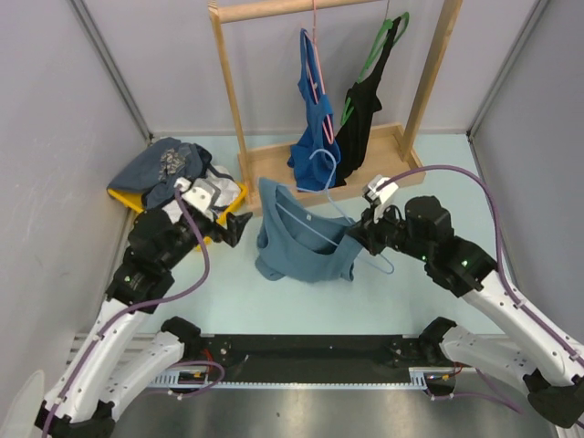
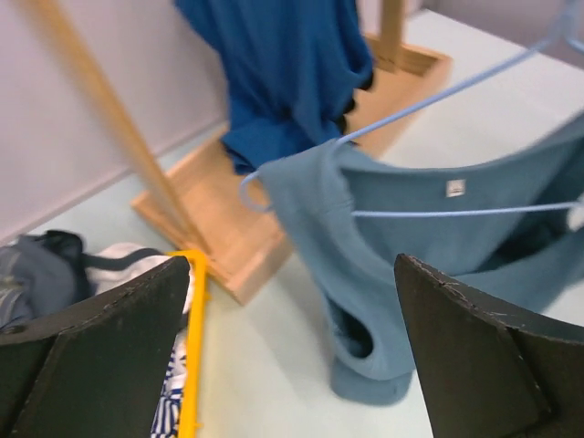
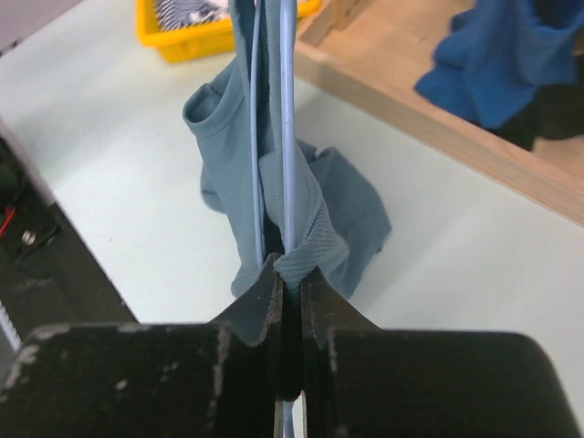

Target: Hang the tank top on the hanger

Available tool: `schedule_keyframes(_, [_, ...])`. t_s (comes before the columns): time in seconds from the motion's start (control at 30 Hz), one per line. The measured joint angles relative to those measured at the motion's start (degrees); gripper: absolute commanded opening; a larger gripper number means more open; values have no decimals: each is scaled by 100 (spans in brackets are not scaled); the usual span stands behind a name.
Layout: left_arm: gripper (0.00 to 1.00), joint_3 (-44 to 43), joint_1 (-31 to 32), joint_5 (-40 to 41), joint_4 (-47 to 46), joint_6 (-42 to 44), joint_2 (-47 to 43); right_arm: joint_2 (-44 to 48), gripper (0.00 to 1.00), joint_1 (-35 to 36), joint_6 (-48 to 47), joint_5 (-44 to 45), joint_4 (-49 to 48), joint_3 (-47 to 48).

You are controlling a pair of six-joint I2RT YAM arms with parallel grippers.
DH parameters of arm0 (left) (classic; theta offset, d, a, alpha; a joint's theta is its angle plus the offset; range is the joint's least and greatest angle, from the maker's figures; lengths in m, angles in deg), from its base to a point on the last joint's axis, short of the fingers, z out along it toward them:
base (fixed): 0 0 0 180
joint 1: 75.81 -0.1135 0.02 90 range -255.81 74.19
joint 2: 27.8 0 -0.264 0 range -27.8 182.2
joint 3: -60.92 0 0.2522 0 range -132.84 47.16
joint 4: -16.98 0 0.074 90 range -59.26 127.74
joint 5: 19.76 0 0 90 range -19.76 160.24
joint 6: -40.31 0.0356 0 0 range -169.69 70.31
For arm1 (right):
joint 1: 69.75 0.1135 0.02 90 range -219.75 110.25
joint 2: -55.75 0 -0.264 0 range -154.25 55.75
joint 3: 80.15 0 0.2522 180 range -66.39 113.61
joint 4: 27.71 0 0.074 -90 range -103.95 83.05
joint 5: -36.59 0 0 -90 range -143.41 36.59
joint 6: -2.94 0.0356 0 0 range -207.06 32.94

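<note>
The dusty teal tank top [image 1: 297, 246] hangs bunched above the table in front of the rack, threaded on the pale blue wire hanger [image 1: 310, 219]. The hanger's hook points toward the rack base. My right gripper [image 1: 358, 235] is shut on the hanger's wire [image 3: 287, 137] together with a fold of the tank top [image 3: 328, 210], holding that end well above the table; in the right wrist view the gripper [image 3: 289, 283] has its jaws pressed together. My left gripper [image 1: 239, 228] is open and empty just left of the tank top [image 2: 411, 237]. The hanger [image 2: 456, 213] also shows in the left wrist view.
A wooden rack [image 1: 246, 169] stands behind, holding a royal-blue top [image 1: 315, 119] on a pink hanger and a black top [image 1: 365, 109] on a green hanger. A yellow basket [image 1: 123, 196] of clothes sits at the left, close to my left arm. Walls enclose both sides.
</note>
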Motion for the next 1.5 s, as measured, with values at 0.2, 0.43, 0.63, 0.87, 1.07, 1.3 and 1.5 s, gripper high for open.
schedule_keyframes(0.2, [99, -17, -629, 409, -282, -450, 205, 155, 0, 28, 243, 824, -9, 57])
schedule_keyframes(0.43, [99, 142, -1318, 299, -470, -944, 415, -186, 0, 317, 387, 1517, 17, 675])
schedule_keyframes(0.63, [99, 251, -1449, 201, -511, -1067, 398, -1082, 0, 1309, 422, 2538, -87, 1593])
schedule_keyframes(0.87, [100, 295, -1517, 168, -518, -1097, 321, -2326, 0, 1700, 551, 3445, -118, 2566])
schedule_keyframes(1.07, [99, 315, -1523, 166, -520, -1095, 219, -3307, 0, 1606, 481, 4009, 76, 3856])
schedule_keyframes(1.3, [99, 380, -1530, 166, -525, -1093, 83, -3904, 0, 988, 374, 3980, 205, 5178])
schedule_keyframes(1.5, [100, 398, -1530, 166, -525, -1093, 74, -4647, 0, 402, 304, 3484, 129, 6247])
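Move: Out over the rack, the free stretch of rail between the left post and the blue tank top lies about 31 cm ahead of the right hand, 15 cm to its left and 30 cm above. The hanging blue tank top is about 30 cm ahead and 10 cm left, 8 cm up; the rack's left post 27 cm ahead and 29 cm left. From the left hand the same stretch of rail is 28 cm ahead, 13 cm right, 26 cm up. Carrying the dressed hanger still pinched at its right end, the right hand edges forward and slightly right, then swings left and climbs, and finishes forward and up towards the rail: about 18 cm each way overall, turning some 30 degrees clockwise with fingers tipping upward. The empty left hand, fingers wide open, draws clear forward-left, turning counter-clockwise, then waits. ##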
